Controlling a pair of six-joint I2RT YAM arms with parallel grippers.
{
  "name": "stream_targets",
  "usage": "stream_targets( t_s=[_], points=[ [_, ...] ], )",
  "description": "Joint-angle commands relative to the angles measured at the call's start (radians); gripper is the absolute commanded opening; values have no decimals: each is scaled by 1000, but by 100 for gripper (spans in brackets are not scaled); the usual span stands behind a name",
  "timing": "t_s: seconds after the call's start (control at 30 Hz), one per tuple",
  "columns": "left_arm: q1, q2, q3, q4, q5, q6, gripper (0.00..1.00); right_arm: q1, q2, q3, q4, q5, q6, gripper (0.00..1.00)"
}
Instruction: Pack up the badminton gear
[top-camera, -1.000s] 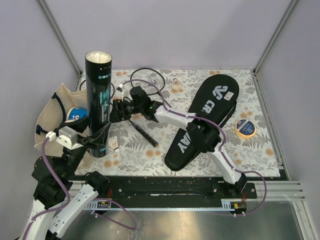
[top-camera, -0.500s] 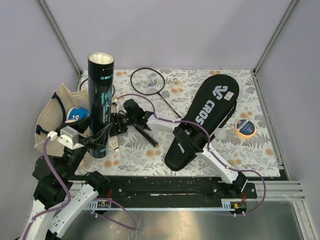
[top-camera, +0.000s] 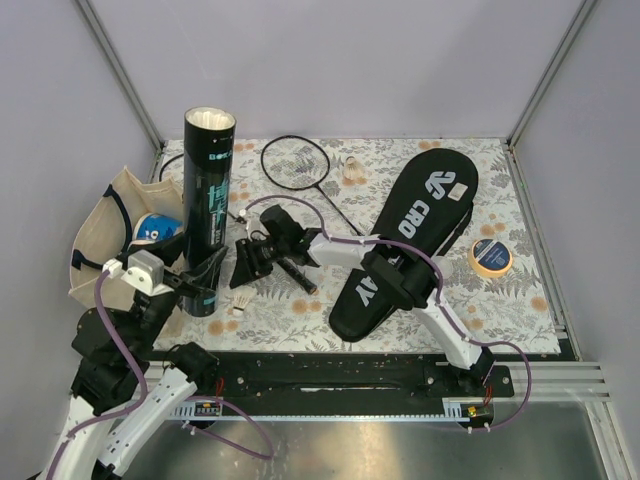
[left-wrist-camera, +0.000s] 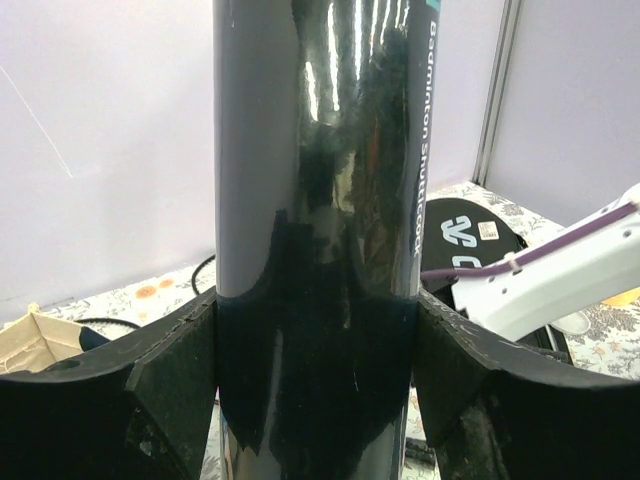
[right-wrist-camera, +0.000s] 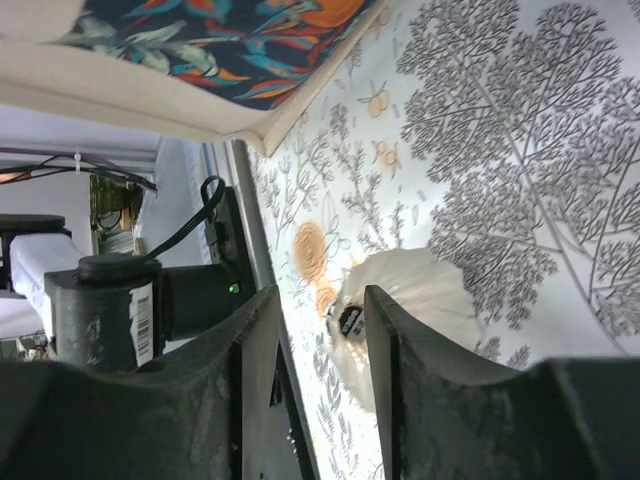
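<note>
The long black tube (top-camera: 208, 215) stands upright at the left of the mat, its open top showing white. My left gripper (top-camera: 200, 287) is shut on its lower part; in the left wrist view both fingers (left-wrist-camera: 175, 375) press the tube (left-wrist-camera: 315, 200). My right gripper (top-camera: 244, 280) reaches down-left, open, over a white shuttlecock (top-camera: 240, 303). In the right wrist view that shuttlecock (right-wrist-camera: 410, 295) lies on the mat partly between the jaws of the gripper (right-wrist-camera: 322, 300), with a gap on the left side. A racquet (top-camera: 298, 160) lies at the back. The black cover (top-camera: 405, 235) lies at the right.
A beige tote bag (top-camera: 105, 235) sits left of the tube, its patterned outside (right-wrist-camera: 200, 40) close to my right gripper. A second racquet's handle (top-camera: 292, 267) lies under the right arm. Another shuttlecock (top-camera: 350, 172) stands at the back. A tape roll (top-camera: 490, 258) lies at the right.
My right gripper has come forward and down from beside the tube to the shuttlecock, and its jaws have narrowed. The back racquet's head is now uncovered. The tube leans a little more to the right.
</note>
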Motion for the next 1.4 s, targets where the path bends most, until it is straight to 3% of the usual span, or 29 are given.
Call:
stream_targets(
  t_s=[0.0,0.1,0.43,0.63,0.7,0.93,1.03,1.17,1.37],
  points=[
    [1,9,-6,86,17,-15,27,1,-115,-59,38,-10,-49,42],
    [0,6,-12,88,17,-18,27,1,-127,-90,38,-4,-54,38],
    [1,-14,-28,78,14,-27,27,1,-161,-147,22,-4,-69,35],
    [1,-15,-46,75,12,-18,27,-5,-229,-206,28,12,-79,18],
    [1,-14,-57,71,11,-10,27,-19,-262,-243,86,-10,-30,12],
    [1,-8,-98,54,32,11,27,-145,-388,-452,530,-88,308,1],
    [1,-5,-112,43,78,37,27,-214,-469,-502,573,-96,343,0],
    [1,14,-128,0,170,83,25,-335,-656,-549,446,-76,264,0],
    [1,48,-149,-21,265,111,25,-510,-916,-461,-89,114,-37,0]
  ],
)
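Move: The shuttlecock lies almost directly beneath the right fingertips, about 3 cm down and neither ahead nor to the side; the black racket handle lies roughly 5 cm farther out and 11 cm to the right of that hand, and 3 cm down. The tote bag's middle is some 23 cm to its left and 5 cm ahead, about 5 cm up. From the left hand, which holds the tube upright, the shuttlecock is around 5 cm ahead, 4 cm right and 34 cm below. Staying low, the right hand creeps about 4 cm back and to the right while its half-open fingers close and pinch the shuttlecock near its cork end, then it sweeps up about 20 cm, right and forward over the racket handle, swinging clockwise some 25 degrees with the fingertips lifting. The left hand keeps its hold on the tube, sinking about 8 cm and drifting right, mostly late on, and tips the open mouth over to the right. ##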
